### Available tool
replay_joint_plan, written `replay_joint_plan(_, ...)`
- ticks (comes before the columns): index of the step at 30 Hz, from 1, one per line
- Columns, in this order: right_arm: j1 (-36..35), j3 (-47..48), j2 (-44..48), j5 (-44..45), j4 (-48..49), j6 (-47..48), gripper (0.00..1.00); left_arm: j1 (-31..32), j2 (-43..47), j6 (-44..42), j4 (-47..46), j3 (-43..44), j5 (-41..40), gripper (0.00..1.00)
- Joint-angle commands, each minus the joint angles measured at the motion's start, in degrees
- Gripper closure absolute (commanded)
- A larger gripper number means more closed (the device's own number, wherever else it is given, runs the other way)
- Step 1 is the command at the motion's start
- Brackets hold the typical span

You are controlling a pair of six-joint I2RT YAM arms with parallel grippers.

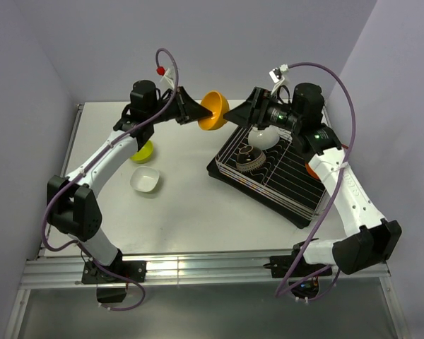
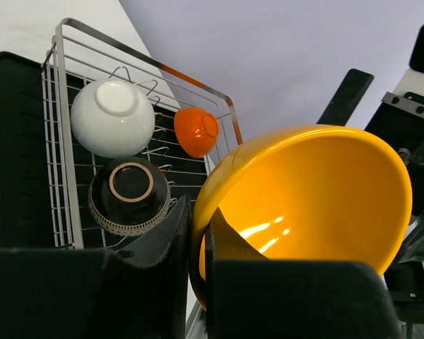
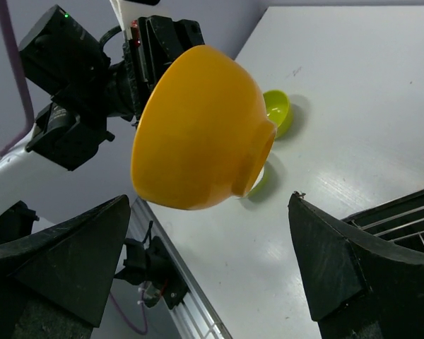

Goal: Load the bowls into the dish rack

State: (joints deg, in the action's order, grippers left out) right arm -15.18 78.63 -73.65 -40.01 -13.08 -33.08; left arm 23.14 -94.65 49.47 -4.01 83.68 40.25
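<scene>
My left gripper [image 1: 198,111] [image 2: 198,212] is shut on the rim of a yellow-orange bowl [image 1: 213,111] [image 2: 318,205] [image 3: 198,134], one finger inside and one outside. The bowl is held in the air, tilted, just left of the dish rack [image 1: 297,212] [image 2: 63,106] [image 3: 410,212]. My right gripper [image 1: 240,113] [image 3: 210,200] faces the bowl's underside, open wide and holding nothing. In the rack lie a white bowl [image 1: 263,135] [image 2: 112,116] and a dark ribbed bowl [image 1: 249,159] [image 2: 131,194], both bottom-up. A smaller deep orange bowl [image 2: 196,131] sits at its far side.
A lime green bowl [image 1: 143,150] [image 3: 277,111] rests on the table under my left forearm. A white bowl [image 1: 145,180] stands upright in front of it. The back wall is close behind both grippers, and the side wall runs along the rack's right.
</scene>
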Motion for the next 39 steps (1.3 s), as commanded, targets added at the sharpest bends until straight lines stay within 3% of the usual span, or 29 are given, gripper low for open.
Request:
replay_joint_plan(1,-1.69,2.49,-0.79,2.48,1.48,-0.41,0.0,0.51,-0.27,1.86,-4.69,1.92,-0.08,1.0)
replay_joint_plan(15,-4.68,2.85,-3.96,3.1,1.92,-1.98,0.04,2.44,-0.97,1.24,-5.04,2.1,0.36,1.0)
replay_joint_plan(20,-4.51,1.97,-3.61,2.31,2.71,-3.04,0.41,2.44,-0.71,1.42,-5.22,1.75,0.44,1.0)
replay_joint_plan(21,-4.59,1.79,-3.61,1.69,2.97,-3.13,0.56,2.44,-0.71,1.33,-5.04,1.75,0.36,1.0)
replay_joint_plan(23,-4.42,1.61,-3.26,1.34,3.24,-3.31,0.74,2.35,-0.53,0.98,-4.78,1.58,0.18,1.0)
replay_joint_plan(24,-4.51,1.61,-3.17,1.16,3.32,-3.31,0.9,2.44,-0.53,0.89,-4.78,1.49,0.27,1.0)
replay_joint_plan(25,-4.51,1.53,-3.0,0.81,3.41,-3.39,0.98,2.44,-0.53,0.8,-4.78,1.49,0.18,1.0)
replay_joint_plan(28,-3.98,1.09,-2.21,0.37,3.5,-2.87,1.0,2.44,-0.62,0.36,-3.99,1.66,0.18,0.89)
replay_joint_plan(31,-2.75,0.82,-1.06,0.81,2.37,-1.38,1.0,2.44,-0.71,-0.78,-2.15,2.62,-0.17,0.65)
replay_joint_plan(34,-1.17,0.65,0.52,1.77,0.26,1.52,1.0,2.35,-0.71,-2.44,0.14,3.5,-0.7,0.49)
replay_joint_plan(39,1.47,0.21,4.12,4.49,-3.96,8.99,1.0,1.74,-0.27,-4.99,3.39,4.56,-0.7,0.4)
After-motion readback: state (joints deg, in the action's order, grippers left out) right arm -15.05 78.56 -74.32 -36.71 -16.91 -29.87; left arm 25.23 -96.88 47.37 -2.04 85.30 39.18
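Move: The yellow bowl, still pinched in the left fingers, hangs with its middle about 4 cm to the right of that hand and 2 cm ahead, level with it. From the open right hand, the yellow bowl is some 8 cm to the left and 2 cm ahead, at its height. Roughly 30 cm lower in the rack, the dark bowl lies about 5 cm ahead and 6 cm right of the right hand, and the white bowl some 15 cm ahead and 11 cm right. The yellow bowl is passed over in mid-air: the left hand eases it about 2 cm right and slightly down, while the open right hand comes some 3 cm left and 2 cm down around it. The right fingers close partway and clamp its rim side and foot side; then the left fingers open, holding place, as the right hand draws back right about 3 cm. ##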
